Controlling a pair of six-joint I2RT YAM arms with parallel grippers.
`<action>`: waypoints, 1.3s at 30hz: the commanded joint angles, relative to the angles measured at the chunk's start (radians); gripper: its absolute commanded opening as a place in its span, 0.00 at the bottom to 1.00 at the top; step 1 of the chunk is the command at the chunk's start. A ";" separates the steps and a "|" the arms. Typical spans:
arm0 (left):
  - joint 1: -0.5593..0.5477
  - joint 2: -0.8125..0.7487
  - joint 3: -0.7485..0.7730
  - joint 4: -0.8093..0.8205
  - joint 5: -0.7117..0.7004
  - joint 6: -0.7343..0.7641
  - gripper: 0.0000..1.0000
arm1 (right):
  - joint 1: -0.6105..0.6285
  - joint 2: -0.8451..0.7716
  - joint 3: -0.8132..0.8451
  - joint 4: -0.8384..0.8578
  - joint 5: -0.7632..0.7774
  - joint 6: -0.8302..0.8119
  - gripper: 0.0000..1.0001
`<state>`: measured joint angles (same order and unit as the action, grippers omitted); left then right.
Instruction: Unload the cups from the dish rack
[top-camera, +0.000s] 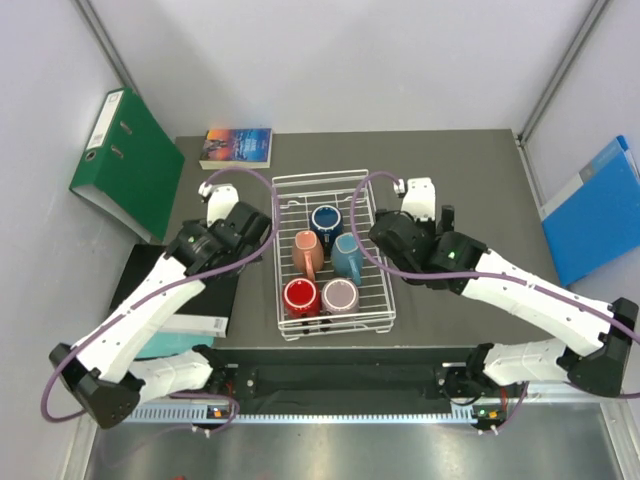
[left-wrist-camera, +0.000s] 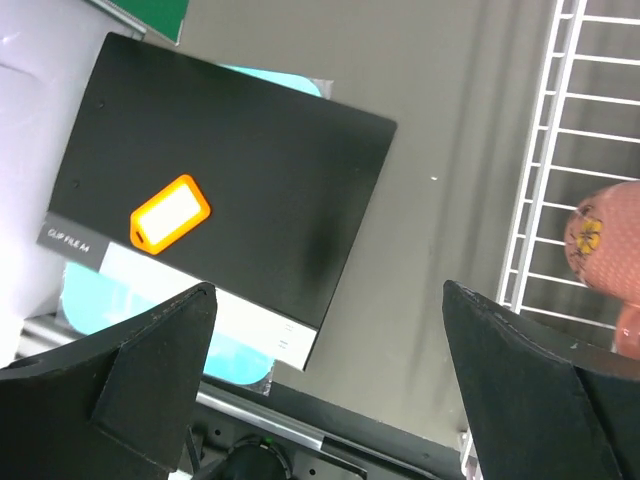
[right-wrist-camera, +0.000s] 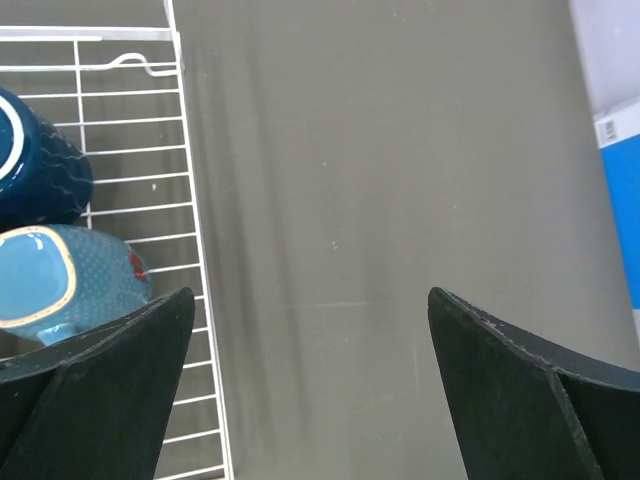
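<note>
The white wire dish rack (top-camera: 318, 178) sits mid-table between my arms. It holds the cups: dark blue (top-camera: 326, 220), salmon-pink (top-camera: 308, 252), teal (top-camera: 347, 256), red (top-camera: 300, 296) and pale mauve (top-camera: 339, 296). My left gripper (top-camera: 240, 235) hovers just left of the rack, open and empty (left-wrist-camera: 328, 300); its view catches the rack's side (left-wrist-camera: 540, 200) and the salmon cup (left-wrist-camera: 610, 250). My right gripper (top-camera: 400, 240) hangs just right of the rack, open over bare table (right-wrist-camera: 310, 300). The dark blue cup (right-wrist-camera: 35, 165) and teal cup (right-wrist-camera: 70, 275) show inside the rack wall (right-wrist-camera: 190, 200).
A black clip file (left-wrist-camera: 230, 190) with an orange tag (left-wrist-camera: 170, 212) lies left of the rack. A green binder (top-camera: 128, 160) leans at the far left, a book (top-camera: 237, 147) lies behind the rack, and a blue folder (top-camera: 595, 210) leans at the right.
</note>
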<state>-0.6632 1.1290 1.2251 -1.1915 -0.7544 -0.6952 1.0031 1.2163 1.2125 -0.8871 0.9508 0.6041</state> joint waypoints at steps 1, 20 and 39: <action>-0.004 -0.040 -0.033 0.084 0.023 0.027 0.99 | 0.026 -0.009 0.041 -0.041 0.088 -0.004 1.00; -0.009 0.132 0.056 0.190 -0.023 0.154 0.99 | 0.025 -0.031 -0.067 0.201 -0.003 -0.147 1.00; -0.044 0.212 0.062 0.435 0.279 0.065 0.98 | -0.052 -0.110 -0.056 0.384 -0.152 -0.242 1.00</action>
<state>-0.6773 1.3334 1.2736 -0.8131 -0.5159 -0.5625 0.9699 1.0977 1.0927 -0.5629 0.8165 0.4103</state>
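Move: The pink cup lies roughly 17 cm to the left hand's right, 3 cm ahead and 13 cm below. From that hand the navy cup is about 21 cm right and 11 ahead, the light blue cup 26 right and 2 ahead, the red cup 16 right and 9 back, all at similar depth. From the right hand, the pink cup is some 24 cm left, 1 ahead and 15 below. Left hand, open, sweeps about 10 cm right and 7 forward towards the pink cup; right hand edges left. ##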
